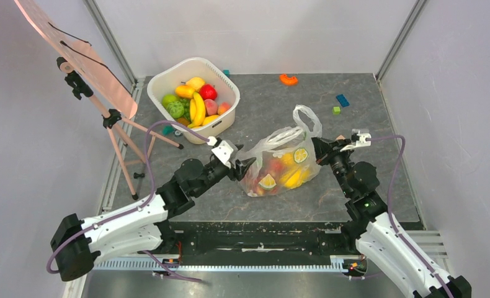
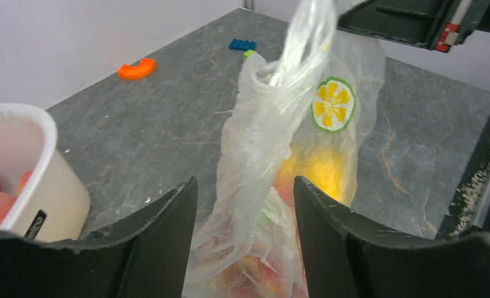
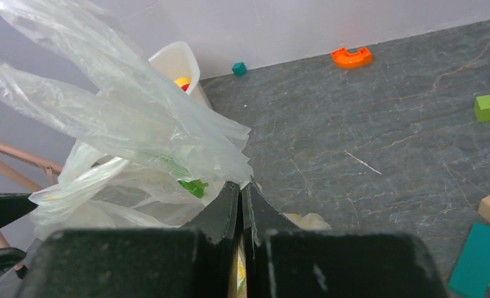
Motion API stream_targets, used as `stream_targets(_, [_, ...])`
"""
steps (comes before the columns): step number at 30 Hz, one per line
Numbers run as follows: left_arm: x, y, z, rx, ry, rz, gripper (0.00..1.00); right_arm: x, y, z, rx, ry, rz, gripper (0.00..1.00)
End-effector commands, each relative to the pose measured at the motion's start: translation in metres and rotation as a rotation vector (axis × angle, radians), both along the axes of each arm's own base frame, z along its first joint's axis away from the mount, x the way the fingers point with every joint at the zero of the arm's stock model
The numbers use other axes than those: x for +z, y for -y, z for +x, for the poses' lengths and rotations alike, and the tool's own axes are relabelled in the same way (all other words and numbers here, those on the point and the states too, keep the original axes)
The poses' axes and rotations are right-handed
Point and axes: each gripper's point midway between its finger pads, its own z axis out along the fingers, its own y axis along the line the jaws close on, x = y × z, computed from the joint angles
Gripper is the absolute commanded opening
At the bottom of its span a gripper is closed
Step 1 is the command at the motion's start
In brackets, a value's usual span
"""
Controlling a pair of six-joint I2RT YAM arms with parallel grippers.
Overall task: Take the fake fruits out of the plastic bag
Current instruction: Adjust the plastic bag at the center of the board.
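The clear plastic bag [image 1: 283,158] stands mid-table, with lemon-slice prints. The fake fruits [image 1: 287,176] show through it as red, yellow and orange shapes. My left gripper [image 1: 245,166] is at the bag's left side. In the left wrist view it [image 2: 244,183] is open, with the bunched bag [image 2: 261,143] between its jaws and yellow and red fruits [image 2: 320,171] behind the film. My right gripper [image 1: 320,149] is at the bag's right edge. In the right wrist view it [image 3: 244,186] is shut on the bag's film [image 3: 124,118], which bulges up from the tips.
A white tub [image 1: 168,77] with bananas, green fruit and other fruit stands at the back left. A wooden easel [image 1: 106,112] stands at the left. An orange arch [image 1: 288,79], a blue brick [image 1: 342,99] and a green cube [image 1: 336,110] lie at the back right.
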Motion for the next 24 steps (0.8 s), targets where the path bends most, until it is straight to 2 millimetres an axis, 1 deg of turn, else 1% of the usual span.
stream_targets(1, [0.024,0.019,-0.008,-0.11,0.053,0.015,0.7,0.006,-0.006,-0.003,0.032,0.001,0.047,0.0])
stream_targets(3, [0.024,0.027,-0.017,-0.185,0.078,0.043,0.79,0.006,-0.006,-0.003,0.032,-0.001,0.041,0.0])
stream_targets(5, [0.022,0.03,-0.019,-0.215,0.102,0.073,0.84,0.005,-0.006,-0.003,0.033,-0.003,0.039,0.0])
stream_targets(8, [0.023,0.034,-0.013,-0.201,0.126,0.103,0.89,0.005,-0.007,-0.004,0.037,-0.004,0.034,0.0])
stream_targets(10, [0.022,0.04,-0.007,-0.198,0.137,0.137,0.92,0.004,-0.008,-0.004,0.043,-0.006,0.032,0.0])
stream_targets(12, [0.023,0.046,0.002,-0.174,0.161,0.179,0.93,0.004,-0.008,-0.004,0.046,-0.006,0.03,0.0])
stream_targets(15, [0.02,0.055,0.016,-0.138,0.19,0.249,0.94,0.004,-0.008,-0.005,0.048,-0.006,0.03,0.0])
stream_targets(18, [0.013,0.057,0.036,-0.058,0.194,0.303,0.95,0.007,-0.009,-0.006,0.056,0.001,0.026,0.0])
stream_targets(21, [0.012,0.055,0.052,0.014,0.218,0.343,0.96,0.007,-0.009,-0.007,0.06,0.001,0.013,0.0])
stream_targets(23, [0.009,0.055,0.06,0.054,0.223,0.361,0.96,0.008,-0.009,-0.008,0.06,0.001,0.011,0.0])
stream_targets(24, [0.009,0.056,0.063,0.066,0.221,0.366,0.95,0.009,-0.009,-0.009,0.06,0.004,0.012,0.0])
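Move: The bag's loose film at the mouth, near its left edge, stands about 7 cm ahead of the left hand and 10 cm to its right, slightly lower. The bag's handle loops are some 13 cm ahead and 17 cm right at hand height; the bagged fruits sit about 5 cm back, 11 cm right and 18 cm below. That film lies about 10 cm left and 2 cm ahead of the right hand. The bag's loose mouth film is approached by the left hand, which goes about 6 cm right, first edging slightly back and then swinging some 4 cm forward and a little down. It rolls about 20 degrees, its left side rising, while the partly open fingers spread almost fully. The right hand, all but still, keeps the bag's right edge pinched. ##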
